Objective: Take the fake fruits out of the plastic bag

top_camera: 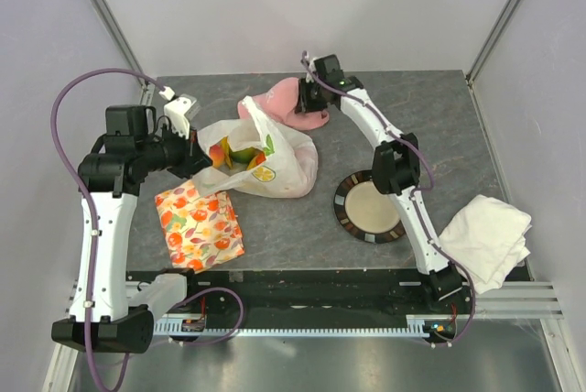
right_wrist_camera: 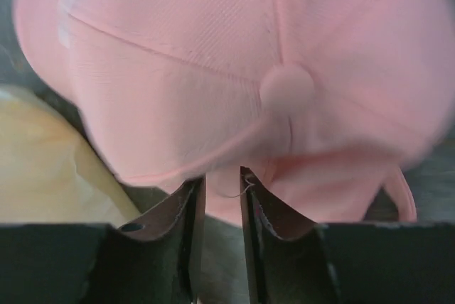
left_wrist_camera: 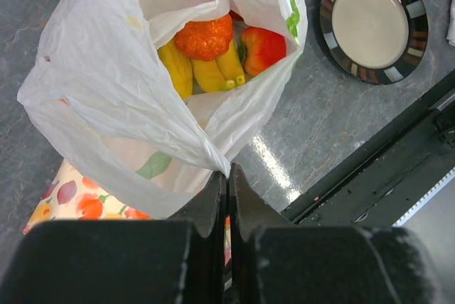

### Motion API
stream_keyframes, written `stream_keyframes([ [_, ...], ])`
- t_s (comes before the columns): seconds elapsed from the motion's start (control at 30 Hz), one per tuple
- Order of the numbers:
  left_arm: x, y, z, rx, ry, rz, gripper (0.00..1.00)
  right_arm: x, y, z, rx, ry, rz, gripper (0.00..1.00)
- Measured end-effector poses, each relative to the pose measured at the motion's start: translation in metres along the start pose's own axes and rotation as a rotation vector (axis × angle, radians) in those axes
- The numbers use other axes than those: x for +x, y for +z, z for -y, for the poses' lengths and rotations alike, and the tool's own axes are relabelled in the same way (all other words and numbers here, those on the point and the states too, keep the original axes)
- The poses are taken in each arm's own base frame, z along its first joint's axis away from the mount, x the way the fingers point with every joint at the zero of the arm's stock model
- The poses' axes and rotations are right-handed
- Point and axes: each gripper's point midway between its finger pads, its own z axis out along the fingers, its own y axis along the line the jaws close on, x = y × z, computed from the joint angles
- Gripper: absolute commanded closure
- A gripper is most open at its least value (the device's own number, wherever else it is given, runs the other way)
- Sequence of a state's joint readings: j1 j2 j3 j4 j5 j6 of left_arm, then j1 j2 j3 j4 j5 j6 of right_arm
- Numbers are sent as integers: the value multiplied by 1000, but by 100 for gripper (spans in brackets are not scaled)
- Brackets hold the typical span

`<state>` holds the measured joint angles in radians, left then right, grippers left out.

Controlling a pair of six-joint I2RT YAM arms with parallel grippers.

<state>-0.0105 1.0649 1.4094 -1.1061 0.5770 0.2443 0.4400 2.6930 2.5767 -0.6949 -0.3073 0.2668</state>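
The white plastic bag (top_camera: 279, 168) lies at the table's middle left, its mouth open toward my left arm. Inside it the left wrist view shows yellow bananas (left_wrist_camera: 206, 71), a bumpy orange fruit (left_wrist_camera: 205, 36) and a red-yellow fruit (left_wrist_camera: 264, 48). They show as coloured patches in the top view (top_camera: 233, 156). My left gripper (top_camera: 201, 168) is shut on the bag's near rim (left_wrist_camera: 213, 155); its jaws meet on the film (left_wrist_camera: 228, 175). My right gripper (top_camera: 306, 99) hovers at the pink cap (right_wrist_camera: 213, 69), jaws a narrow gap apart (right_wrist_camera: 218, 180), holding nothing.
The pink cap (top_camera: 288, 99) lies right behind the bag. An orange-flowered cloth (top_camera: 200, 223) lies under my left wrist. A striped-rim plate (top_camera: 341, 201) sits right of the bag, also in the left wrist view (left_wrist_camera: 328, 30). A white cloth (top_camera: 485, 236) lies at the right edge.
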Motion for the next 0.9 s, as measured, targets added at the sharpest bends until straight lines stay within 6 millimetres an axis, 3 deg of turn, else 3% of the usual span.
stream_keyframes([
  [0.07,3,-2,2,-1,1,2,99,-33,-18,13,30,-37,86,49],
  [0.17,11,-1,4,4,-5,-6,98,-78,-67,20,39,-73,195,26],
  [0.27,20,3,4,12,-25,-24,98,-115,-139,-4,-43,-90,289,16],
  [0.37,28,9,1,10,-53,-42,98,-137,-216,-66,-198,-136,386,9],
  [0.4,29,11,0,7,-62,-45,98,-139,-246,-99,-274,-173,418,8],
  [0.47,30,12,-1,0,-74,-45,98,-132,-285,-153,-390,-243,446,7],
  [0.53,27,13,-3,-13,-78,-35,98,-111,-312,-210,-517,-326,437,6],
  [0.6,26,13,-5,-23,-88,-30,98,-87,-318,-251,-611,-390,399,6],
  [0.7,22,13,-6,-26,-103,-22,98,-50,-298,-279,-670,-426,298,6],
  [0.9,2,5,-3,-33,-121,29,98,3,-224,-258,-533,-393,102,9],
])
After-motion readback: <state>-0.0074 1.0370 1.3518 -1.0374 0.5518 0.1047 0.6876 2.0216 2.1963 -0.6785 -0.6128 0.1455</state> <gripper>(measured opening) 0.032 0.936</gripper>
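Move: My right hand is at the pink cap, whose middle lies some 2 cm farther out and 4 cm to the left. The plastic bag's raised right rim is about 12 cm back, 11 cm to the left and 9 cm higher; the fruits in the bag lie roughly 15 cm back and 14 cm left, at nearly my fingers' height. From my left hand, which already pinches the bag's edge, that rim is about 20 cm ahead, 13 cm right and 15 cm lower. I take my right hand off the cap with a short push forward, sweep it up nearly 40 cm and back some 20 cm, drifting left, then sink about 10 cm to hang above the bag's near right part. Meanwhile the fingers spread wide and the wrist turns about 30 degrees counter-clockwise. My left hand keeps its pinch, dipping about 3 cm and coming back up. ##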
